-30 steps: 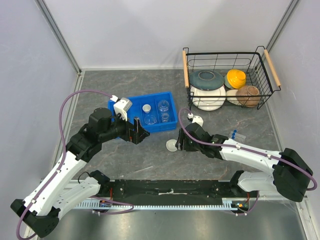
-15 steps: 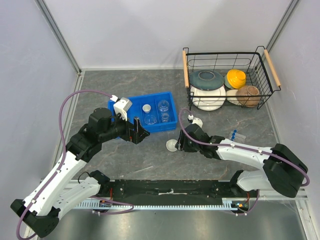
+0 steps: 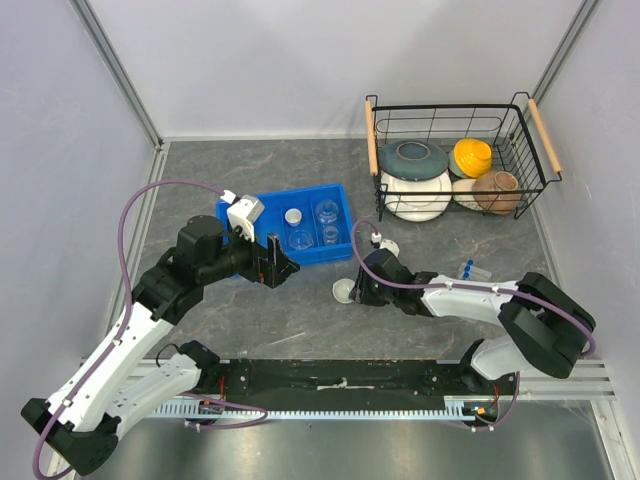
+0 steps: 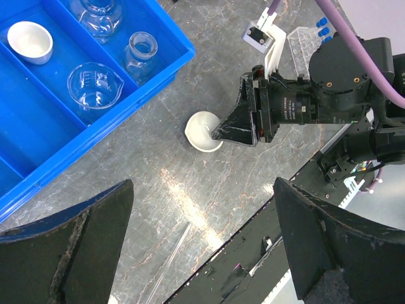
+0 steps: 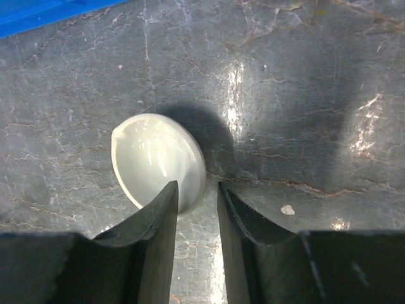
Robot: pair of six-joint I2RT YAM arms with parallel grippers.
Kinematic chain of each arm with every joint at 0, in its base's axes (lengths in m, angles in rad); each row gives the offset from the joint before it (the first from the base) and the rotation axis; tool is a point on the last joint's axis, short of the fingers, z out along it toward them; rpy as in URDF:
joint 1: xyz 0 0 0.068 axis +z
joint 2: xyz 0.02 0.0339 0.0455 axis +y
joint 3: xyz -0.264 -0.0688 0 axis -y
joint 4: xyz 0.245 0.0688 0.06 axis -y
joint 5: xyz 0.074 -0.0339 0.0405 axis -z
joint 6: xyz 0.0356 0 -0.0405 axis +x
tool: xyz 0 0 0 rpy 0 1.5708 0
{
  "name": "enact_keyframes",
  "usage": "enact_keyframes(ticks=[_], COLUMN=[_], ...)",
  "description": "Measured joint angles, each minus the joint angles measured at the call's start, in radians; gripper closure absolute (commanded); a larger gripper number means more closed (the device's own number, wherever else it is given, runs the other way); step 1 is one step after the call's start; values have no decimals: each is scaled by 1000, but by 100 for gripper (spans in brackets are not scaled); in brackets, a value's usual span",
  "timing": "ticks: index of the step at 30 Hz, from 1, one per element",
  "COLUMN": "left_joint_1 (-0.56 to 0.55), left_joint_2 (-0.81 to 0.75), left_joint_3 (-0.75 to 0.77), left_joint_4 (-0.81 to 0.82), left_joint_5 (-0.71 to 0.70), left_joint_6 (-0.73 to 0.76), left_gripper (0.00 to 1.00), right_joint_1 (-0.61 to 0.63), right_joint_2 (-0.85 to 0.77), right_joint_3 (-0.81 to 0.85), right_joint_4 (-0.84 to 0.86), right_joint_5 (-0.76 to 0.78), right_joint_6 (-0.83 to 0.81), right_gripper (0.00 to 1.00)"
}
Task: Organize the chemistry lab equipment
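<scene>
The white round dish (image 3: 343,290) (image 4: 204,131) (image 5: 158,161) lies on the grey table in front of the blue tray (image 3: 262,215). My right gripper (image 3: 354,289) (image 5: 197,188) straddles its near rim, one finger over the bowl and the other just outside, with a narrow gap still showing. My left gripper (image 3: 285,266) (image 4: 202,209) hangs wide open and empty beside the tray. In the tray sit clear glass beakers (image 3: 299,239) (image 4: 95,82) and a tiny white cup (image 3: 293,215) (image 4: 30,41). A clear rack with blue-capped tubes (image 3: 468,270) (image 4: 310,41) lies just behind the right arm.
A black wire basket (image 3: 450,108) with wooden handles stands at the back right, holding large ceramic bowls. A thin clear rod (image 4: 168,250) lies on the table near the black front rail (image 3: 330,375). Grey walls enclose the table.
The right gripper's jaws have narrowed around the dish's rim, and the right arm has stretched slightly further left. The left arm has not moved.
</scene>
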Motion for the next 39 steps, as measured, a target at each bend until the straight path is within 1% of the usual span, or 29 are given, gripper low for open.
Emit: enact_keyframes(ticks=[2, 3, 5, 12, 19, 23, 27, 30, 35, 39], left_joint_1=[0, 0, 0, 0, 0, 0, 0, 0, 0, 0], left_joint_2=[0, 0, 0, 0, -6, -25, -53, -100, -167, -189], left_joint_3=[0, 0, 0, 0, 0, 0, -3, -15, -16, -16], left_joint_4=[0, 0, 0, 0, 0, 0, 0, 0, 10, 19], left_joint_5=[0, 0, 0, 0, 0, 0, -11, -39, -76, -88], left_joint_6=[0, 0, 0, 0, 0, 0, 0, -1, -1, -1], left_gripper=[2, 2, 2, 3, 3, 5, 5, 5, 5, 5], right_joint_1=[-2, -2, -2, -6, -2, 21, 47, 54, 53, 52], right_joint_2=[8, 13, 21, 27, 18, 16, 24, 61, 206, 376], right_joint_3=[-1, -1, -1, 6, 89, 222, 364, 463, 649, 838], right_joint_4=[18, 24, 30, 34, -101, -205, -258, -282, -319, -339], right_joint_5=[-4, -5, -5, -10, -8, -2, -2, -2, 4, 2], right_joint_6=[4, 5, 6, 6, -32, -73, -106, -126, -157, -187], right_gripper=[74, 87, 100, 100, 100, 100, 100, 100, 100, 100])
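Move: The small white dish has its middle about 3 cm left of the right hand and level with it fore and aft, 1 cm lower, its right rim between the open fingers. From that hand, the blue tray's middle is some 14 cm ahead and 17 cm left; the glass beaker in it is about 12 cm ahead and 13 cm left, and the small flask about 13 cm ahead and 6 cm left. The dish lies roughly 4 cm ahead, 9 cm right and 22 cm below the left hand. The white dish is pinched by its right rim as the right fingers close almost fully. After a short pause the right hand lifts it about 12 cm, already swinging left, then carries it on nearly level, forward and left over the tray's near edge, 13 cm left and 9 cm forward in all. The left hand, empty and open, rises about 4 cm and eases left, tilting up. ##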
